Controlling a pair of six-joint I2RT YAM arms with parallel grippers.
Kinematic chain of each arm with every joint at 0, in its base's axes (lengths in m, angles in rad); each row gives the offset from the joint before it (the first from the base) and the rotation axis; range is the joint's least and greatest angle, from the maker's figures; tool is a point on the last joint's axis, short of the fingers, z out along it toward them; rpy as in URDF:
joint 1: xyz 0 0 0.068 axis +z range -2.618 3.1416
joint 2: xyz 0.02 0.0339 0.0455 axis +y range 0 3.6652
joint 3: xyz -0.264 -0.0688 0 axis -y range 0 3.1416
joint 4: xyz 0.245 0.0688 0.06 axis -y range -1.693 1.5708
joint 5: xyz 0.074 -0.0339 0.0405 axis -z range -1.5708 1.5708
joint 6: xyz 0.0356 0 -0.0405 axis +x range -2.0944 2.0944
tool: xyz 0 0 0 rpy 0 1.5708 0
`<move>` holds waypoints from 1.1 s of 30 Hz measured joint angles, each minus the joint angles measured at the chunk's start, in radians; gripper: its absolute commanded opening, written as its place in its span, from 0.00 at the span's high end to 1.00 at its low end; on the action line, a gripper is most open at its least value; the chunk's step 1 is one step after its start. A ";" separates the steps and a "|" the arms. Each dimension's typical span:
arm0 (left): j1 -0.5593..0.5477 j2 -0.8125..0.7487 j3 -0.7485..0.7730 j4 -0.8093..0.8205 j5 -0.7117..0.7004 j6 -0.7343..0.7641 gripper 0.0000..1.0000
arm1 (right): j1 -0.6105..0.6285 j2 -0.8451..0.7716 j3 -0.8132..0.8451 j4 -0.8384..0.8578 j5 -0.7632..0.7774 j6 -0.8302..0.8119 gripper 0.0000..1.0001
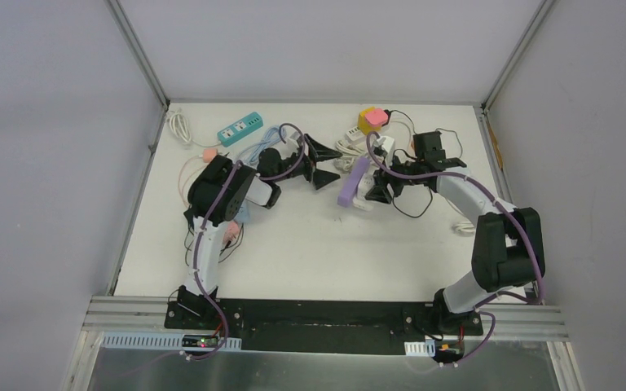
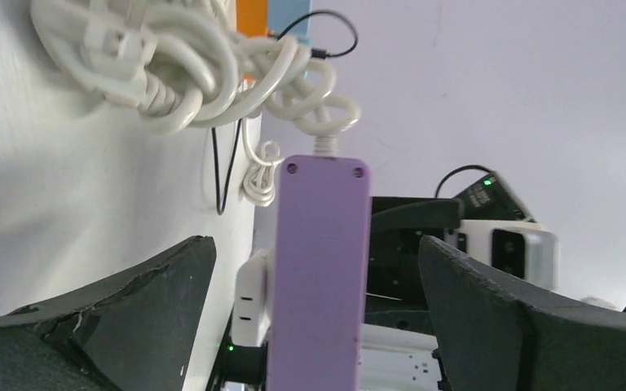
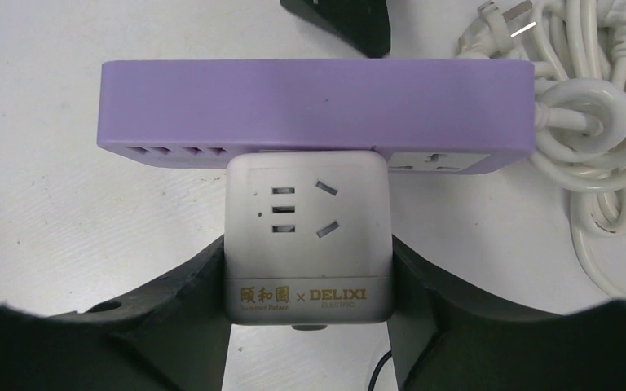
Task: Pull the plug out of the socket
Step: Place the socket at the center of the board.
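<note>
The socket is a purple power strip (image 1: 350, 184) (image 3: 318, 102) held up off the white table, its outlets facing the right arm. A white cube plug (image 3: 308, 236) marked DELIXI sits pressed against the strip's outlet face. My right gripper (image 3: 308, 273) is shut on the white plug, one black finger (image 3: 191, 289) on each side of it. In the left wrist view, my left gripper (image 2: 316, 248) is open wide. It points at the purple strip (image 2: 319, 269), its fingertips still short of it, and the white plug (image 2: 249, 297) shows behind the strip.
The strip's coiled white cable (image 3: 595, 122) (image 2: 196, 65) lies at its far end. A teal power strip (image 1: 240, 129) sits at the back left and a yellow and pink cube (image 1: 372, 119) at the back centre. Thin black cables trail near the right arm (image 1: 489, 236).
</note>
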 measured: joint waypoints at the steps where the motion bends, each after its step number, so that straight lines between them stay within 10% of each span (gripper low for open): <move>1: 0.014 -0.016 -0.005 -0.012 -0.002 0.011 0.01 | -0.003 0.001 0.000 0.000 0.002 -0.002 0.98; 9: 0.105 -0.192 -0.052 -0.183 0.002 0.162 0.01 | -0.011 0.005 0.031 -0.100 0.050 -0.037 0.99; 19: 0.219 -0.561 -0.213 -0.580 -0.032 0.574 0.01 | 0.004 0.055 0.317 -0.625 0.252 -0.191 0.98; 33: 0.307 -1.138 -0.235 -1.261 -0.305 1.155 0.01 | 0.253 0.272 0.475 -0.936 0.667 -0.189 0.97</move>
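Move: The right hand already grips the white plug; the purple socket on it sits about 5 cm left, 1 cm ahead and 3 cm below. The bare board it heads over lies roughly 7 cm back, 5 cm right and 11 below, with the black cable 4 back and 11 right. From the left hand, the socket is about 4 cm back and 6 right, level; that bare board some 14 back, 17 right. Still pinching the plug, the right hand swings 9 cm back-right, rolling fingers down; left hand withdraws left and up. ##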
